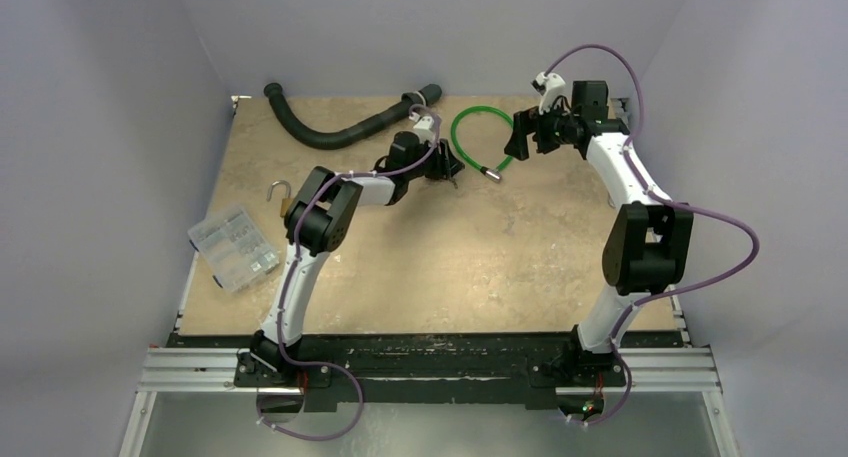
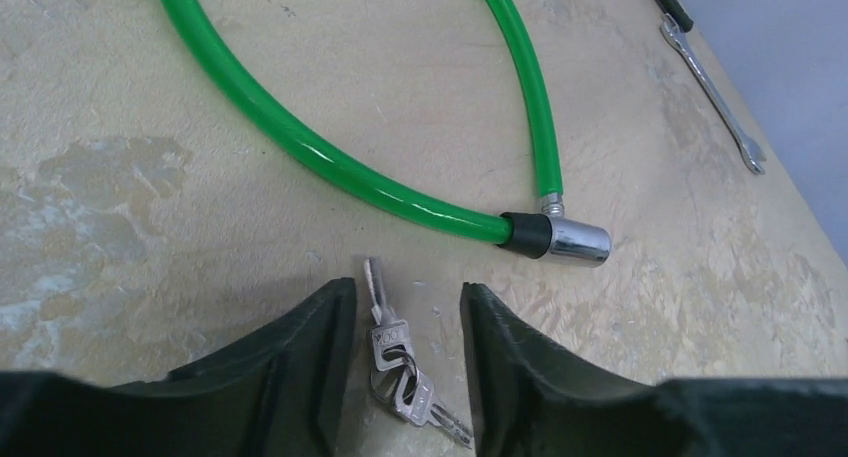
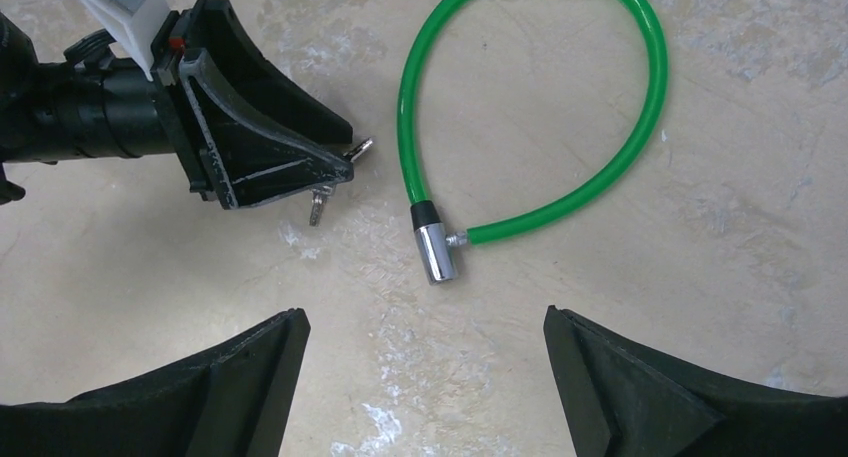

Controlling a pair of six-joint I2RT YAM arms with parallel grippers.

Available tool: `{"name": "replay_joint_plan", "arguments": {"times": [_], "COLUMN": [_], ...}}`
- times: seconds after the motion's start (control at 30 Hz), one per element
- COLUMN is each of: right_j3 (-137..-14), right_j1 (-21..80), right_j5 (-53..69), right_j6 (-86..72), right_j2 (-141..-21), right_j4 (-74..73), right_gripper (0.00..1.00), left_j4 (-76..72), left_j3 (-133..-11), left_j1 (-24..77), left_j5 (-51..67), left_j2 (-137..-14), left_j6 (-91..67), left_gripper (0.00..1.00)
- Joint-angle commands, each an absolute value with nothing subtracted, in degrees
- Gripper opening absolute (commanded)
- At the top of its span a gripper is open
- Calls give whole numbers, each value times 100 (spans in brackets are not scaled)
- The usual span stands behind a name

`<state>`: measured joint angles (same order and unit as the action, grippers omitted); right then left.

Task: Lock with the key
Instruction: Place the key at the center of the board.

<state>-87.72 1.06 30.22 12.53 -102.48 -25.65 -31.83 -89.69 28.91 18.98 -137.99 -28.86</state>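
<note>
Two small silver keys (image 2: 405,362) on a ring lie flat on the table between the fingers of my left gripper (image 2: 408,292). Its jaws stand apart; the upper key lies close along the left finger (image 2: 320,347), with a gap to the right one. In the right wrist view the key tips (image 3: 318,209) poke out from under the left gripper (image 3: 250,147). The brass lock (image 1: 286,206), its silver shackle swung open, sits at the table's left, partly behind the left arm. My right gripper (image 3: 425,317) hangs wide open and empty over the table, near the cable's metal end.
A green cable loop (image 1: 480,137) with a chrome end piece (image 2: 575,242) lies just beyond the keys. A black corrugated hose (image 1: 330,132) runs along the back. A clear compartment box (image 1: 233,247) sits at the left edge. A thin wrench (image 2: 715,87) lies far right.
</note>
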Motion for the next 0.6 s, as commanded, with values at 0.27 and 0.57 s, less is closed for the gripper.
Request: {"name": "replay_joint_plan", "arguments": {"times": [0.27, 0.57], "right_j3": [-9138, -8141], "right_j1": [70, 62], "right_j5": [3346, 2919], "right_j6": [1710, 2455], "right_j2": [-9796, -8813], "right_j4": [-3203, -3980], "right_gripper": [99, 99], "left_j4": [-2697, -495], "left_j3": [-8615, -7689], "left_j1": [2827, 2078], "left_j5": [1475, 1785], "left_j2": [-12213, -10195], "left_j6": [-2072, -1595], "left_gripper": [84, 100]}}
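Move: The keys lie practically at the left hand's point, between its part-open fingers: roughly 1 cm back and 2 cm below. The green cable lock's metal barrel is about 9 cm to this hand's right and 1 cm back, and the middle of its cable loop some 8 cm ahead and 7 cm right, both about 2 cm lower. From the right hand, the keys lie roughly 3 cm ahead, 15 cm left and 16 cm below. The left hand first stays low over the keys while its fingers, already partly open, spread wide to clear them, then it rises faster and faster about 15 cm straight off the board, drifting some 6 cm to its left and slightly back, away from the keys and the green lock, and rolling about 10 degrees with its left side lifting. The right hand, empty and wide open, barely shifts at first, then draws back about 5 cm and rises a little, turning slightly counter-clockwise, away from the keys. ##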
